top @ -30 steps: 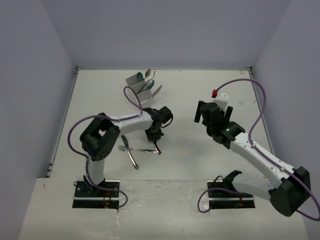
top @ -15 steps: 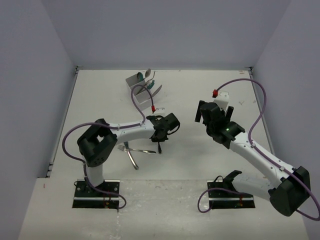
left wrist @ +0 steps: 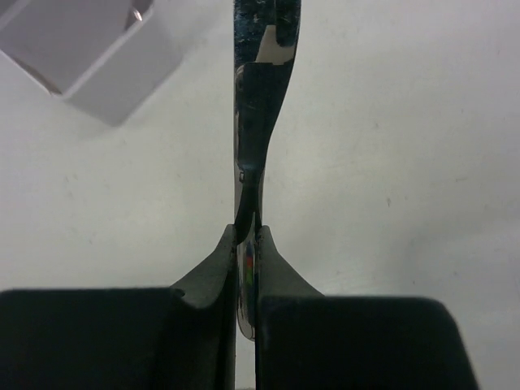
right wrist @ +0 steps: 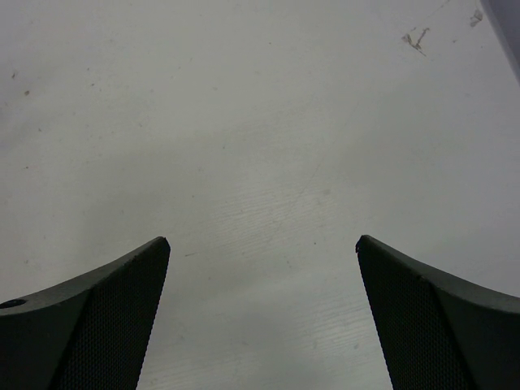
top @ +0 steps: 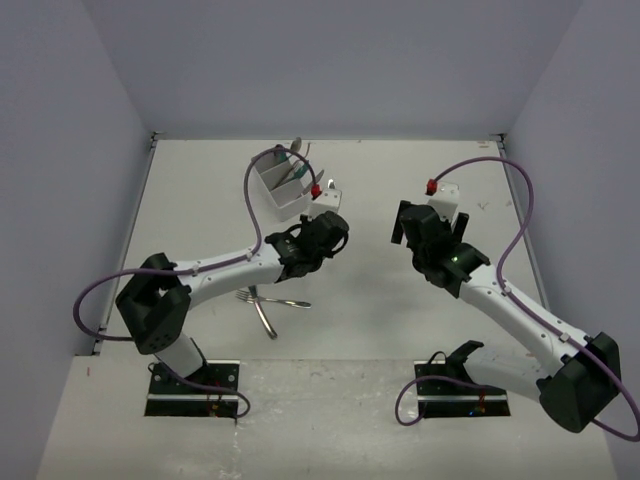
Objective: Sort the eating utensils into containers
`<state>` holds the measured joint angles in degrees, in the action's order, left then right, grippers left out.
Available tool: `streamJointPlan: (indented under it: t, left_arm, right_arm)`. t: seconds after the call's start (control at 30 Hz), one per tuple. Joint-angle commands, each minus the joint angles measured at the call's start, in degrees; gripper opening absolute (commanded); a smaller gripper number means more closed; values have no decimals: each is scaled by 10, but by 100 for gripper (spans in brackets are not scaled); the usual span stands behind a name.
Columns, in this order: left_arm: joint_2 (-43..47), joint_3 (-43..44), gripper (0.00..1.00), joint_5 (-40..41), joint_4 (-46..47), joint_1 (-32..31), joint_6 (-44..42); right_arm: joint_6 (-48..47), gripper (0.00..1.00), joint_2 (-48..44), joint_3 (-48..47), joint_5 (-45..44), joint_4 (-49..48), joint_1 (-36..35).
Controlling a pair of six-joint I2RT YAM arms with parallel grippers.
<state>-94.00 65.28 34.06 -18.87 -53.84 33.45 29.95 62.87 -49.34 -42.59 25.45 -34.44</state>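
My left gripper [left wrist: 246, 231] is shut on the end of a shiny silver utensil [left wrist: 260, 106], whose length runs up out of the left wrist view; which kind it is I cannot tell. In the top view that gripper [top: 322, 224] hangs just in front of the white containers [top: 280, 185], a corner of which [left wrist: 97, 65] shows at the upper left of the wrist view. Silver and teal utensils [top: 301, 166] stick out of the compartments. A few silver utensils [top: 264, 299] lie crossed on the table under the left arm. My right gripper [right wrist: 261, 241] is open over bare table [top: 428, 226].
Grey walls close the table on three sides. A purple cable [top: 258, 190] loops from the left arm past the containers. The right arm's cable [top: 520, 210] arches over the right part of the table. Small dark marks [right wrist: 414, 38] spot the surface.
The left arm has stretched away from the loose pile toward the containers, carrying the silver utensil. The right arm has not moved.
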Motion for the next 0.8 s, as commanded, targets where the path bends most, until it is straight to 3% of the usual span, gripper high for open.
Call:
streamJointPlan:
  t: [0.0,0.1,0.2,0.37,0.6,0.77]
  left_arm:
    - [45,-23,0,68,206,20,-205]
    - [58,-45,0,-2,311,67,-309]
    - [56,-52,0,-139,406,137,-407]
    - [9,-30,0,-253,453,182,-521]
    - [-60,37,0,-354,424,239,-564]
    - [-73,-9,0,-356,525,258,-573]
  right_arm:
    - [4,99,-16,5,-22,-15,2]
    - [-2,99,-20,7,-20,-22,2]
    - [-4,99,-24,12,-23,-25,3]
    - [-9,99,-21,11,-21,-30,7]
    - [-16,99,-5,6,-30,-31,17]
    - [-19,99,8,3,-30,-31,26]
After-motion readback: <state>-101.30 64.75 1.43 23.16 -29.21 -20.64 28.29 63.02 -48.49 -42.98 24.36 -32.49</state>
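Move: The left gripper already holds a knife clear of the table. The container's nearest compartment, where a knife already stands, lies about 16 cm ahead, 9 cm to the left and 7 cm below. The fork compartment is roughly 21 cm ahead and 12 cm left, and the spoon compartment some 26 cm ahead and 16 cm left. On the table, the fork crossed with another knife lies 11 cm back and 13 cm left. From the right gripper, the nearest compartment is about 17 cm ahead and 32 cm left. Bring the left gripper, still pinching the knife, about 17 cm forward to above the container's near end, climbing some 8 cm on the way and easing a little left, then let it sink about 2 cm. Meanwhile tip the fingers up some 30 degrees until nearly level and swing them clockwise about as much. Keep them shut. ##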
